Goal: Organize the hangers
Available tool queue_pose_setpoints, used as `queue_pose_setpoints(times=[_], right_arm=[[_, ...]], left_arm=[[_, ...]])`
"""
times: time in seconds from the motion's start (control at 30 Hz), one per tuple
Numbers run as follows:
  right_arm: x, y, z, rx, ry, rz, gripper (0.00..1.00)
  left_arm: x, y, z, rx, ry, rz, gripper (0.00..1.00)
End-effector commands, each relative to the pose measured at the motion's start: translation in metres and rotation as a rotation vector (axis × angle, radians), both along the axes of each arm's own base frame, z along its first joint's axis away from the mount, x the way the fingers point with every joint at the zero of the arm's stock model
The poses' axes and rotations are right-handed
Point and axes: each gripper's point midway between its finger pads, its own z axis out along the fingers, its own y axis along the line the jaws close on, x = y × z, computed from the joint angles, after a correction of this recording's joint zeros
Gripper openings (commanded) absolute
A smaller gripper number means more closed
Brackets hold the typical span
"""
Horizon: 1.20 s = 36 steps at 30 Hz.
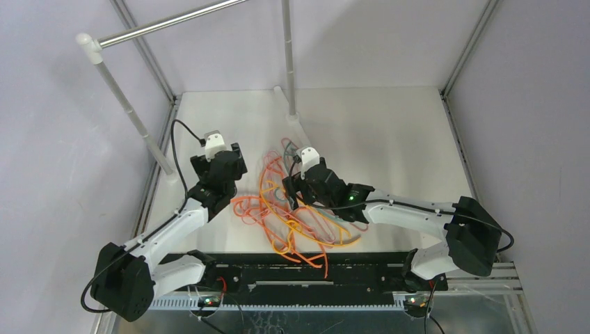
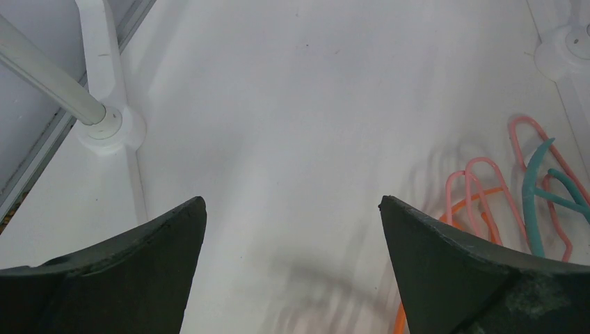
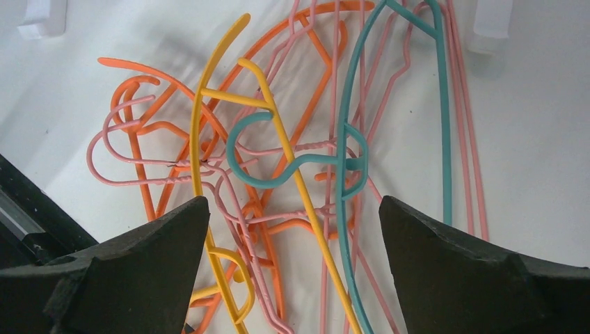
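The hangers [image 1: 292, 216] lie tangled in one heap on the white table, in orange, pink, yellow and teal. My right gripper [image 1: 299, 189] hovers over the heap's upper part, open with nothing between its jaws. In the right wrist view that gripper [image 3: 292, 202] looks down on a teal hanger [image 3: 346, 167], a yellow one [image 3: 278, 139], an orange one [image 3: 146, 188] and a pink one [image 3: 139, 163], all crossing each other. My left gripper [image 1: 229, 161] is open and empty, just left of the heap. In the left wrist view it [image 2: 292, 202] faces bare table, with pink hooks [image 2: 487, 188] and a teal hook [image 2: 539, 202] to its right.
A silver rail [image 1: 167, 24] runs high at the back left on white posts [image 1: 132, 111]. One post foot [image 2: 111, 129] stands left of my left gripper, another [image 2: 567, 52] at the back middle. A black strip [image 1: 313, 275] borders the table's near edge.
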Motion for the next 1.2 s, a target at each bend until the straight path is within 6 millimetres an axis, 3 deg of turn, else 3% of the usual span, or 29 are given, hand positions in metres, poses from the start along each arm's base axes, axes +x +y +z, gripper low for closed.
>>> queue_pose_setpoints(times=[0.0, 0.5, 0.6, 0.7, 0.77, 0.83, 1.17], right_arm=[[0.004, 0.014, 0.025, 0.064, -0.038, -0.018, 1.00], [-0.010, 0.009, 0.013, 0.019, -0.046, 0.005, 0.98], [-0.021, 0.005, 0.000, -0.011, -0.019, 0.011, 0.92], [-0.033, -0.005, -0.021, -0.046, 0.013, 0.005, 0.76], [-0.037, -0.016, -0.035, -0.071, 0.033, -0.018, 0.61], [-0.038, -0.026, -0.045, -0.098, 0.039, -0.040, 0.54], [-0.024, -0.057, -0.058, -0.158, 0.036, -0.106, 0.59]], left_arm=[[0.005, 0.000, 0.017, -0.002, -0.046, 0.010, 0.99], [0.002, 0.001, 0.017, -0.003, -0.047, 0.011, 1.00], [0.002, 0.001, 0.018, -0.008, -0.051, 0.012, 0.99], [0.001, 0.001, 0.018, -0.011, -0.054, 0.012, 1.00], [0.001, 0.001, 0.018, -0.014, -0.056, 0.013, 0.99], [0.001, 0.002, 0.018, -0.016, -0.057, 0.014, 1.00], [0.000, 0.002, 0.018, -0.016, -0.056, 0.017, 0.99]])
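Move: The near arm of the teal hanger lies beneath the right hand, about 3 cm back, 7 cm to its right and 12 cm down. At that level, the yellow hanger's middle is roughly 3 cm back and 1 cm right of the hand, and the pile of orange hangers some 6 cm back and 3 cm left. From the left hand, the teal arm is about 14 cm back, 28 cm right and 14 cm below. Down, to its right and back, the right hand drops about 7 cm towards the near arm of the teal hanger after hovering almost still at first. The wrist rolls some 10 degrees, left side sinking, while the wide-open fingers narrow to a little over half, bringing the tips over the teal and yellow rods without gripping either. ##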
